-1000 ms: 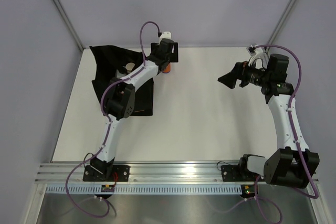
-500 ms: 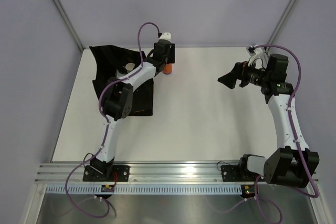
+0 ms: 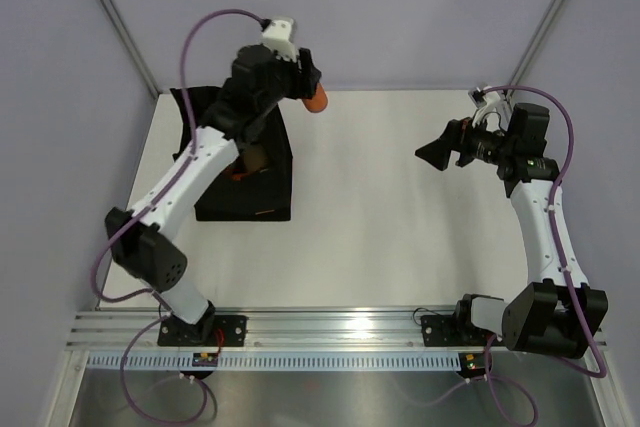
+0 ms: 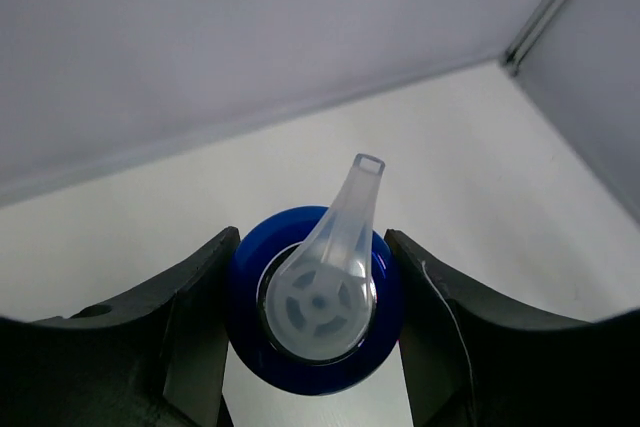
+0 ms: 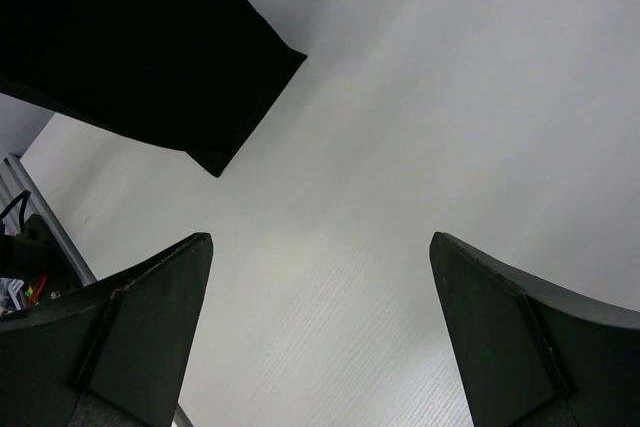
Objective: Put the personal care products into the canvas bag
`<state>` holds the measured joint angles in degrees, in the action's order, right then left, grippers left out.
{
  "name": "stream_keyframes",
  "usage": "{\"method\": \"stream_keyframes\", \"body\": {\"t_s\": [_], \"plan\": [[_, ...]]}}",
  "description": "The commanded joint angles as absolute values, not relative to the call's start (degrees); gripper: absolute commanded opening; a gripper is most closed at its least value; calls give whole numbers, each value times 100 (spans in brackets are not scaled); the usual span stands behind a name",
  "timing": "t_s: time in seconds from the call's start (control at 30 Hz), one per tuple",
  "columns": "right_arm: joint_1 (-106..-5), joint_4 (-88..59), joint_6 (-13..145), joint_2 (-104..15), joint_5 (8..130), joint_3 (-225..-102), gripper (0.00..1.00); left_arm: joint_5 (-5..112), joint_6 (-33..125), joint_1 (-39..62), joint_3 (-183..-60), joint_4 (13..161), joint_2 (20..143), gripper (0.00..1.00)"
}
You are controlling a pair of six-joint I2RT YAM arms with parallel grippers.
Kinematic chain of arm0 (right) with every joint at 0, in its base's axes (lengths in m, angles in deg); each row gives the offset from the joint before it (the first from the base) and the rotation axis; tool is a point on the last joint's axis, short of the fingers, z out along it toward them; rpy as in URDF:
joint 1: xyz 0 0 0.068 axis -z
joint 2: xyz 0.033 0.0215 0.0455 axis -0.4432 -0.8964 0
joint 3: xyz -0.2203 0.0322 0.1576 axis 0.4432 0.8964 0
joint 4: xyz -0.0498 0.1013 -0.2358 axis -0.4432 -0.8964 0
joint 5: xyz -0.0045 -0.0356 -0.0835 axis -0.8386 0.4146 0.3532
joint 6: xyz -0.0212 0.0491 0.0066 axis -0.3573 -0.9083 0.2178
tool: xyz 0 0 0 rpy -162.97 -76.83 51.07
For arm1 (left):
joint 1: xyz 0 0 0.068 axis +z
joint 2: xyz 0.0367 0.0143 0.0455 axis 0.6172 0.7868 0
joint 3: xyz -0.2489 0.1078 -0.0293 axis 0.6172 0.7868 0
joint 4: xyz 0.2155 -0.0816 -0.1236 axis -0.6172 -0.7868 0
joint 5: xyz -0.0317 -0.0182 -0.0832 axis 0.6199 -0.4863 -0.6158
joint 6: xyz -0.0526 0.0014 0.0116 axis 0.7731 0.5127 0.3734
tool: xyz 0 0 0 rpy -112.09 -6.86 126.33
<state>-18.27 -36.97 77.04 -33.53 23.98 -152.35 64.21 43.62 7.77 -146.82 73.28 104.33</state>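
My left gripper (image 3: 307,88) is shut on an orange bottle (image 3: 316,101) and holds it in the air by the far right corner of the black canvas bag (image 3: 250,192). From the left wrist the bottle shows end-on: a blue collar with a translucent white nozzle (image 4: 318,297), squeezed between both fingers of the left gripper (image 4: 312,243). A brownish bottle (image 3: 254,159) lies in the bag's mouth. My right gripper (image 3: 432,154) hovers open at the right. The right wrist view shows that right gripper (image 5: 320,247) with nothing between its fingers, the bag (image 5: 130,47) beyond.
The white table (image 3: 400,237) ends at grey walls behind and on both sides. A metal rail (image 3: 330,325) with the arm bases runs along the near edge. The bag's near side carries a small tan label (image 3: 266,213).
My left gripper closed on the orange bottle and lifted it off the table, and the arm swung up and left above the bag. The right arm stayed still.
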Motion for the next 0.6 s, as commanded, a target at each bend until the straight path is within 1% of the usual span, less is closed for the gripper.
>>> {"method": "stream_keyframes", "body": {"t_s": [0.0,0.07,0.1,0.17,0.2,0.27,0.3,0.43,0.5,0.57], "plan": [[-1778,-3706,7850,-3242,2433,-15213,99,6021,4579,1227,-14862,7578,9341,0],[-1752,-3706,7859,-3242,2433,-15205,100,6144,4317,1271,-14897,7244,8964,0],[-1717,-3706,7859,-3242,2424,-15205,100,6675,4159,1280,-14914,7122,8866,0],[-1690,-3706,7850,-3242,2407,-15196,100,7109,3640,1271,-15011,6700,8603,0],[-1681,-3715,7850,-3260,2389,-15196,99,7529,3465,1271,-15063,6577,8514,0],[-1646,-3698,7850,-3260,2363,-15187,99,7813,2885,1271,-15012,6453,8338,0],[-1646,-3698,7841,-3268,2345,-15187,100,8224,2691,1271,-14968,6435,8198,0],[-1611,-3706,7841,-3304,2328,-15187,99,8860,1927,1411,-14565,6181,8144,0],[-1559,-3715,7841,-3304,2310,-15187,100,9079,1820,1552,-14336,6127,8205,0],[-1462,-3733,7833,-3295,2275,-15187,99,9255,1714,1614,-13826,6328,8197,0]]}}
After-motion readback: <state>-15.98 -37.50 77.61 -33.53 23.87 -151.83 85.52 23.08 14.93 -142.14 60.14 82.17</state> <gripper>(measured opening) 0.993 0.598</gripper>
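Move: The left hand already holds the blue-and-orange pump bottle, well above the table. The canvas bag it is carried to lies about 18 cm to its left and 8 cm back, its middle roughly 24 cm below. A tan bottle already inside stands around 15 cm left, 10 cm back and 22 cm down from the hand. From the idle right hand the bag lies some 34 cm to the left, 4 cm farther ahead and 17 cm below. Leftward and up in an arc, the left hand swings the pump bottle nearly 20 cm across to over the bag's mouth, climbing about 14 cm, then sinking some 5 cm, while drawing back about 7 cm. The wrist first tips up, then turns roughly 25 degrees counter-clockwise as its left side rises; the fingers keep their grip. ##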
